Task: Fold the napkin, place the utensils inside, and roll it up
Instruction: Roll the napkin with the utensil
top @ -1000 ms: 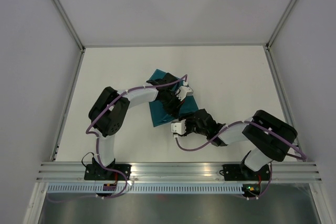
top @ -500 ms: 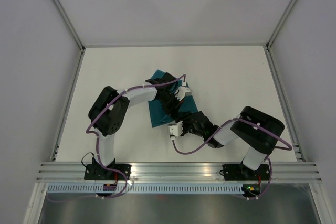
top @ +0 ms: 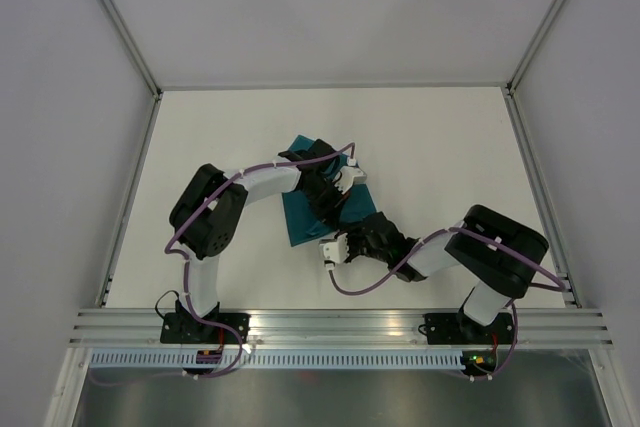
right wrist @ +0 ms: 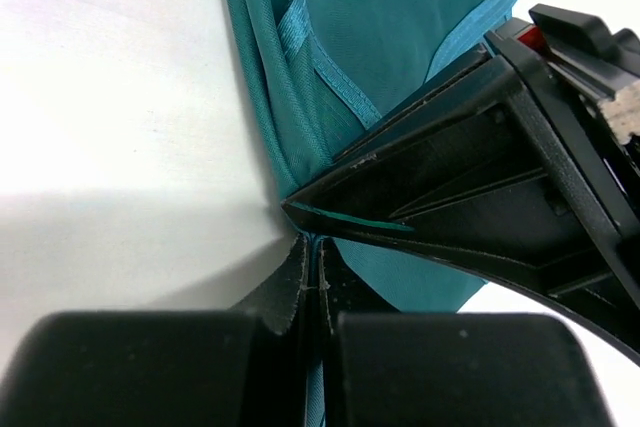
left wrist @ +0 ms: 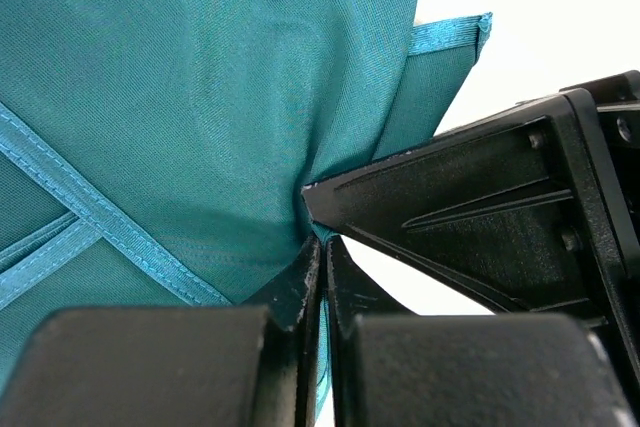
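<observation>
The teal napkin [top: 298, 215] lies bunched and partly folded mid-table, largely covered by both arms. My left gripper [left wrist: 322, 244] is shut, with a thin fold of the napkin [left wrist: 200, 97] pinched between its tips. My right gripper [right wrist: 312, 244] is shut on the napkin's edge [right wrist: 370, 37] right beside it, where the cloth meets the bare table. The two grippers meet tip to tip at the middle of the napkin's near edge, left [top: 335, 209] and right [top: 350, 228]. The utensils are out of view.
The white tabletop [top: 440, 147] is bounded by grey walls and metal rails at the sides and front. Purple cables loop along both arms. The right gripper's black body [left wrist: 520, 207] crowds the left wrist view.
My right gripper has stayed at the napkin's near edge and closed from open onto the cloth. The left gripper has stayed shut on the napkin, almost in place.
</observation>
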Robot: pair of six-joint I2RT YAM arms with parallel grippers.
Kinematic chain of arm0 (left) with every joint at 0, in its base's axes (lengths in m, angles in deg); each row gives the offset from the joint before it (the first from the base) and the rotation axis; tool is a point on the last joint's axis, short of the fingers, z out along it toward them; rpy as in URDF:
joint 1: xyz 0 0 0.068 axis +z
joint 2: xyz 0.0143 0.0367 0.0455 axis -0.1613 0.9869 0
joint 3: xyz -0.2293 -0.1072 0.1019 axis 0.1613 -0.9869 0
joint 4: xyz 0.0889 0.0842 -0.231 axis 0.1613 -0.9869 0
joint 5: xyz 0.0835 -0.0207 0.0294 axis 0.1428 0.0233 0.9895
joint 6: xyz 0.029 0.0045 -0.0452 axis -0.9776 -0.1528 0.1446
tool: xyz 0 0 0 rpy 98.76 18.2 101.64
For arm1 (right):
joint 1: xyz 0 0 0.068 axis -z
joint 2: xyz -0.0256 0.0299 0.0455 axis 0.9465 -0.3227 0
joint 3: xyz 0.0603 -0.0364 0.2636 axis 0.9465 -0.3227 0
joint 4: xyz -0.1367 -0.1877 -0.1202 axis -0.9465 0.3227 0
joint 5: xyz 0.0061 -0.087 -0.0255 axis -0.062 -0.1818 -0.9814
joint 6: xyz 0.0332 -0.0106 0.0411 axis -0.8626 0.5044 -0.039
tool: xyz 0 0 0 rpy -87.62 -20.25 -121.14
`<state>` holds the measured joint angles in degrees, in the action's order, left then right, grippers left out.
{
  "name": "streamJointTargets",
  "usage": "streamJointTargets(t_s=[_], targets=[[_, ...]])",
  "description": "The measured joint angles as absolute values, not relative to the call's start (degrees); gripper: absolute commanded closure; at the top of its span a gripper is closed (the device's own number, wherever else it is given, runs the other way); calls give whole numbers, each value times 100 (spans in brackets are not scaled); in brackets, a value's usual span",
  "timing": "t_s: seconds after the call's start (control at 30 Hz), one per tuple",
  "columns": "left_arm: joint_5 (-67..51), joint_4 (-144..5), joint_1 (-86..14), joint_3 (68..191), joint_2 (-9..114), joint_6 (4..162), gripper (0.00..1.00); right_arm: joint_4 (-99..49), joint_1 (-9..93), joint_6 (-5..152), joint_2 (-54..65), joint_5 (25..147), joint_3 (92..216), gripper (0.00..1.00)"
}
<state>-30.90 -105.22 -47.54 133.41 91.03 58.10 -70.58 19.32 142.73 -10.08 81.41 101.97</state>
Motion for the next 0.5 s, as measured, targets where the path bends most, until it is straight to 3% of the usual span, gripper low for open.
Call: streamJointTargets(t_s=[0.27,0.5], targets=[[-3177,-10489,-4708,13343,9044,5858,59,-5956,1925,14175,-643,8311,10424,100],[-3127,-10041,-4527,13304,8637,6063,46,-4959,1914,14011,-415,8596,10746,100]])
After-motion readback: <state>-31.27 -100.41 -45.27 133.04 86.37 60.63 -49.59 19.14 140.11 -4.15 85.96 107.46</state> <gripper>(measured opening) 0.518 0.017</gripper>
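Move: Both grippers pinch the napkin's near edge almost side by side, so this near edge lies right at each fingertip, with the right gripper's tips only about 2 cm behind and 1 cm right of the left's. From the left gripper, the napkin's far corner is some 22 cm ahead and 9 cm left, and its near-left corner about 5 cm back and 10 cm left. From the right gripper, the napkin's right corner lies roughly 5 cm ahead and 7 cm right. Open the left gripper to about half to let go of the napkin's near edge, then lift it clear some 3.5 cm while bringing it about 3 cm forward over the cloth. Keep the right gripper shut on its pinch and draw that edge back roughly 2 cm towards the base, tilting the fingers about 10 degrees. ##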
